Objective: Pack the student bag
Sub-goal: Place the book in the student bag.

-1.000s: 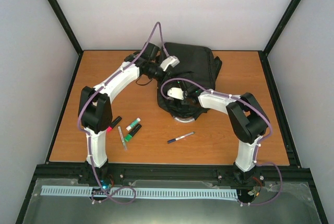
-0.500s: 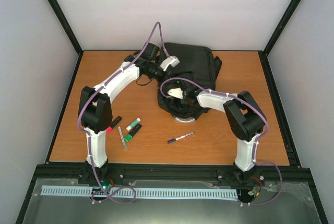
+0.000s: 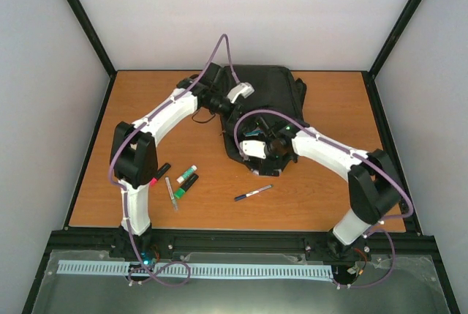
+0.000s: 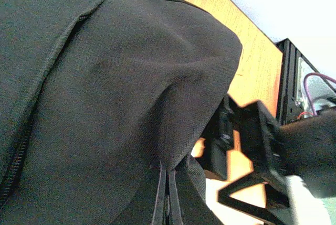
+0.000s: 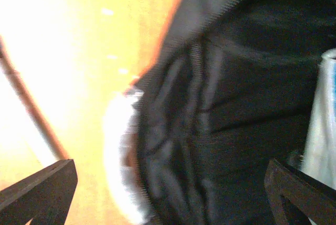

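The student bag (image 3: 274,102) is a large black fabric backpack lying at the back middle of the table. My left gripper (image 3: 229,102) is at its left edge, shut on a fold of the bag's fabric (image 4: 131,88); in the left wrist view its jaws (image 4: 168,199) are pressed together with the cloth drawn up between them. My right gripper (image 3: 254,148) hangs over the bag's near edge with its fingers wide open and nothing in them. In the blurred right wrist view the dark bag (image 5: 236,104) fills the gap between the fingertips (image 5: 42,188).
A white rounded thing (image 5: 119,157) pokes out from under the bag's near edge. Loose on the table lie a dark pen (image 3: 253,193), a green-and-white marker, a black marker with a green end, a clear pen (image 3: 172,193) and a black marker with a red end (image 3: 159,173).
My right gripper has opened wide and drawn back toward the bag's near edge, its elbow swinging out to the right. The left gripper keeps its hold; the bag shifted a little.
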You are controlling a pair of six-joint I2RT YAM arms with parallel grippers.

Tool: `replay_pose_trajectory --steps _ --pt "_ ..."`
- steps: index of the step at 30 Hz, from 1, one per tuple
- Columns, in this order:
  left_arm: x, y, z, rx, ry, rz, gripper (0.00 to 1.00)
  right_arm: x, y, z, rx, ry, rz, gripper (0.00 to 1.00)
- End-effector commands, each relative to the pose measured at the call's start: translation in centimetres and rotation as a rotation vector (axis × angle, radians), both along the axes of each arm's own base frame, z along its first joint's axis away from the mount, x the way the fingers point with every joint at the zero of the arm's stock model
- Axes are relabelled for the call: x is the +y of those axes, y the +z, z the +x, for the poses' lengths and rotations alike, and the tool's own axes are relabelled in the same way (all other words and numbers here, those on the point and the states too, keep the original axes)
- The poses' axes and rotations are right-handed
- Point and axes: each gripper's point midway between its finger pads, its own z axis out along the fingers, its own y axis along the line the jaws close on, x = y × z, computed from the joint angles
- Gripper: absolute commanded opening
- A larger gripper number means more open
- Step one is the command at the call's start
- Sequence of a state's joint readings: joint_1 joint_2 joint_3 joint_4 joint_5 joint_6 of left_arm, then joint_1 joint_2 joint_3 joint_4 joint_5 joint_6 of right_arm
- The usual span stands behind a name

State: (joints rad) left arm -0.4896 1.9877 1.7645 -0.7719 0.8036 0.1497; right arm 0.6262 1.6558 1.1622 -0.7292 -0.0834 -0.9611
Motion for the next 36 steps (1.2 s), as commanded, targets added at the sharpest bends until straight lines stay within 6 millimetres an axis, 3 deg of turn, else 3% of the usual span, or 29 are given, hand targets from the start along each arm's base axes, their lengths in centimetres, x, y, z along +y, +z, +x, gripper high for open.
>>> replay_pose_trajectory --steps 1,6,14,18,20,21,23,24,27,29,33,36 --pt "0.4 -0.4 0.3 -0.008 0.011 0.017 0.02 -0.5 1.0 -4.4 0.118 -0.014 0.039 1.0" --pt "1.0 -2.7 0.3 0.028 0.024 0.076 0.02 -0.9 1.9 -4.5 0.108 -0.028 0.031 1.0" --pt "2.4 -4.5 1.1 -0.011 0.068 0.171 0.03 2.3 6.2 -5.2 0.214 -0.123 0.245 1.0" --pt "2.5 -3.1 0.5 -0.014 0.058 0.15 0.05 3.2 8.7 -5.5 0.221 -0.056 0.297 1.0" --pt "2.6 -1.9 -0.3 -0.02 0.034 0.138 0.16 3.6 10.1 -5.6 0.228 -0.027 0.324 1.0" --pt "2.8 -1.5 -0.6 -0.024 0.027 0.146 0.31 3.8 10.8 -5.6 0.225 -0.014 0.333 1.0" --pt "3.6 -0.8 -1.1 -0.013 0.023 0.18 0.65 4.2 12.8 -4.6 0.17 -0.017 0.362 1.0" --pt "3.8 0.2 -1.7 -0.013 -0.001 0.166 0.95 4.2 14.2 -3.8 0.121 -0.034 0.382 1.0" --pt "5.1 2.9 -1.2 -0.087 0.069 0.185 1.0 3.7 20.4 -1.1 -0.001 -0.138 0.556 1.0" --pt "6.2 4.8 -0.8 -0.153 0.112 0.209 1.0 2.4 23.2 0.3 -0.022 -0.209 0.656 1.0" --pt "9.0 7.8 0.7 -0.256 0.232 0.254 1.0 0.4 23.9 2.3 -0.111 -0.27 0.626 1.0" --pt "11.8 9.2 1.7 -0.256 0.325 0.265 1.0 0.0 26.2 3.3 -0.207 -0.253 0.643 1.0"
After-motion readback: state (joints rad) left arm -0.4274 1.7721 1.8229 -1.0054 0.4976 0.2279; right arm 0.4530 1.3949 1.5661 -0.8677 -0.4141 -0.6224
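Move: The left hand still pinches the raised front panel of the bag; the middle of the bag lies about 8 cm to its right, 2 cm back and roughly 14 cm below. The open, empty right hand is at the bag's mouth, the bag's middle some 9 cm ahead, 3 cm left and 3 cm lower. From that hand the white handle is about 8 cm back and 3 cm left, and the pen 15 cm back and 6 cm left. The book is already inside, mostly hidden. Backing about 5 cm out of the bag's mouth, the right hand, fingers wide open, then climbs steeply to some 24 cm higher while swinging forward again and tilting about 35 degrees to point more to the left. The left hand lowers the pinched panel about 4 cm, drifting left, then opens fully, lets go and lifts away up and to the left. ##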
